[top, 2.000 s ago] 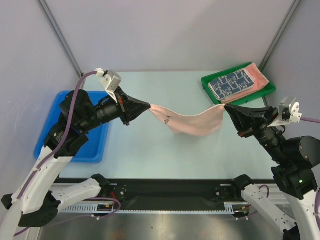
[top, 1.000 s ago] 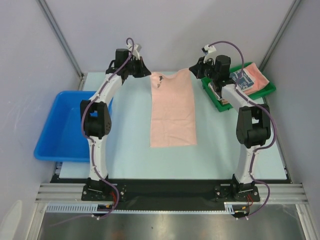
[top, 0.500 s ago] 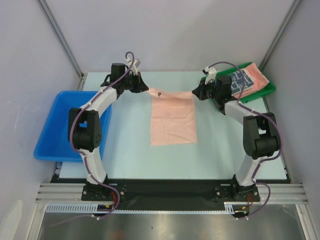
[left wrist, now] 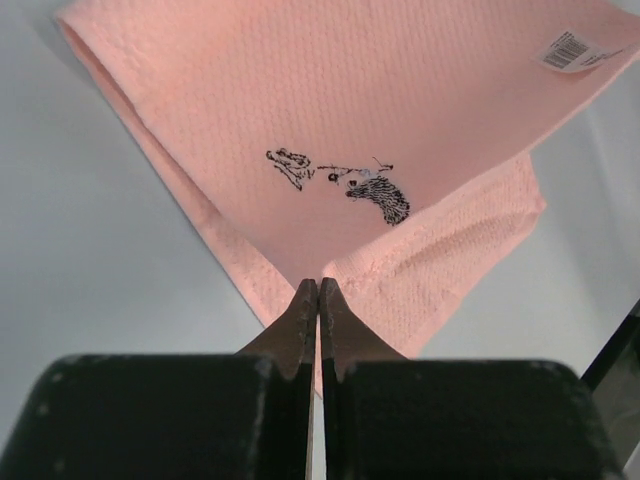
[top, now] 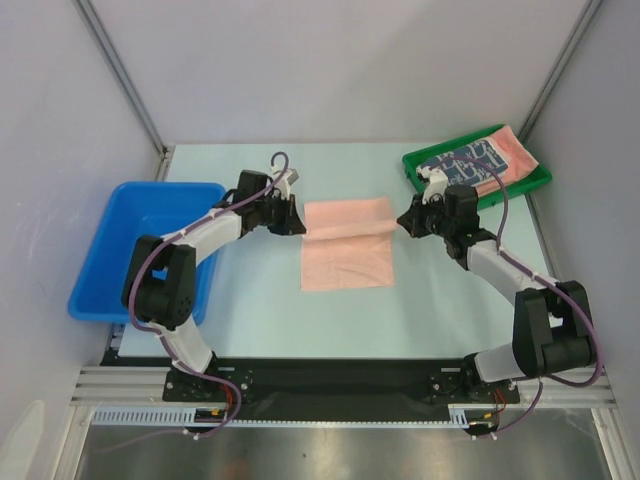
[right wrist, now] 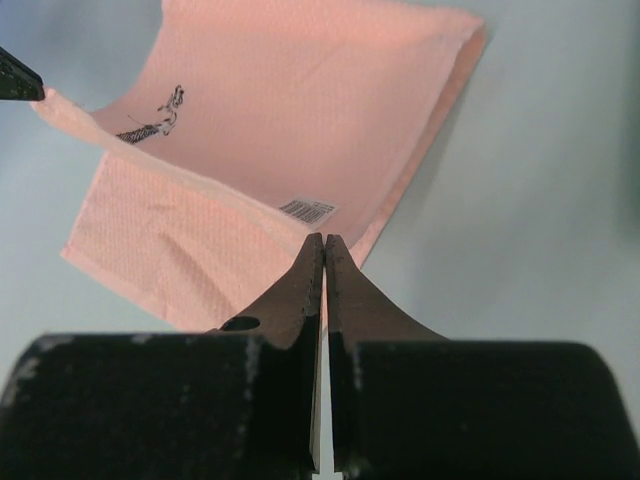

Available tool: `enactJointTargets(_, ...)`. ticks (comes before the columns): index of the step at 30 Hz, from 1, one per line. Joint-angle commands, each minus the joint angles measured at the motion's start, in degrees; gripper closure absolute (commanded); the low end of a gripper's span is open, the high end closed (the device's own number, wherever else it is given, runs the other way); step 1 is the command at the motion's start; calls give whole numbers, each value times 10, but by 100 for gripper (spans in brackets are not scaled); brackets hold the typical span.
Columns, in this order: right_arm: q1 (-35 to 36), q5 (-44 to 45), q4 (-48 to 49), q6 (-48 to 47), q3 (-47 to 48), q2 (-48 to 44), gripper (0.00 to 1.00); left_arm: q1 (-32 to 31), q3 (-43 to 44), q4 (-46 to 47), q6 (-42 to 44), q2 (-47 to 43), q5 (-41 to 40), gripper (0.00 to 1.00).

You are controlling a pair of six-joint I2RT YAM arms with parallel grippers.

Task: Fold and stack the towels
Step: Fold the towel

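A salmon-pink towel [top: 345, 255] lies mid-table, its far edge lifted and doubled back over the flat part. My left gripper [top: 299, 226] is shut on the left corner of that edge, and my right gripper [top: 401, 222] is shut on the right corner. The left wrist view has the left gripper [left wrist: 318, 284] pinching the towel [left wrist: 330, 90] just below a small black print. In the right wrist view the right gripper [right wrist: 324, 239] pinches the towel [right wrist: 300, 110] beside a barcode label. Two folded towels, a dark blue patterned one [top: 462, 162] and a pink one [top: 517, 154], lie stacked in the tray.
A green tray [top: 410, 162] stands at the back right, just behind my right arm. A blue bin [top: 150, 230] sits at the left edge beside my left arm. Grey walls close the back and both sides.
Both arms have drawn back from the far side toward the near edge, carrying the towel's far edge over the flat part. The towel now shows shorter and doubled.
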Motion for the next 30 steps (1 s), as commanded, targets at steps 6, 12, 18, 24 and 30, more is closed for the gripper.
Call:
enactJointTargets(6, 18, 59, -74, 40, -28, -69, 100, -26, -46, 11, 0, -83, -49, 100)
enactJointTargets(12, 25, 59, -83, 64, -43, -94, 100, -37, -63, -7, -4, -126, -63, 100)
enactJointTargets(18, 69, 82, -80, 85, -85, -110, 100, -63, -103, -17, -16, -146, -92, 100)
enactJointTargets(24, 79, 120, -82, 115, -125, -111, 100, -88, -156, -3, -42, -151, -143, 99)
enactJointTargets(30, 88, 120, -80, 132, -145, -94, 100, -103, -177, 1, -60, -142, -159, 100)
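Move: Held in both grippers, the towel's upper edge hangs above its lower layer. From the left hand the lower layer's near left corner lies about 13 cm back, level sideways and 8 cm below; the far fold's left end is some 10 cm ahead. For the right hand the near right corner is about 12 cm back, 1 cm left and 11 cm down, the fold's right end some 12 cm ahead and 3 cm left, and the green box about 21 cm ahead and 22 cm right. Drawing the pinched edge back towards the near edge of the lower layer, both hands travel about 9 cm back and keep their grips shut. The right sinks some 7 cm, its fingers tipping down 15 degrees or so; the left bobs up a few centimetres midway, then dips to end about 4 cm lower, rolling its left side up slightly. ##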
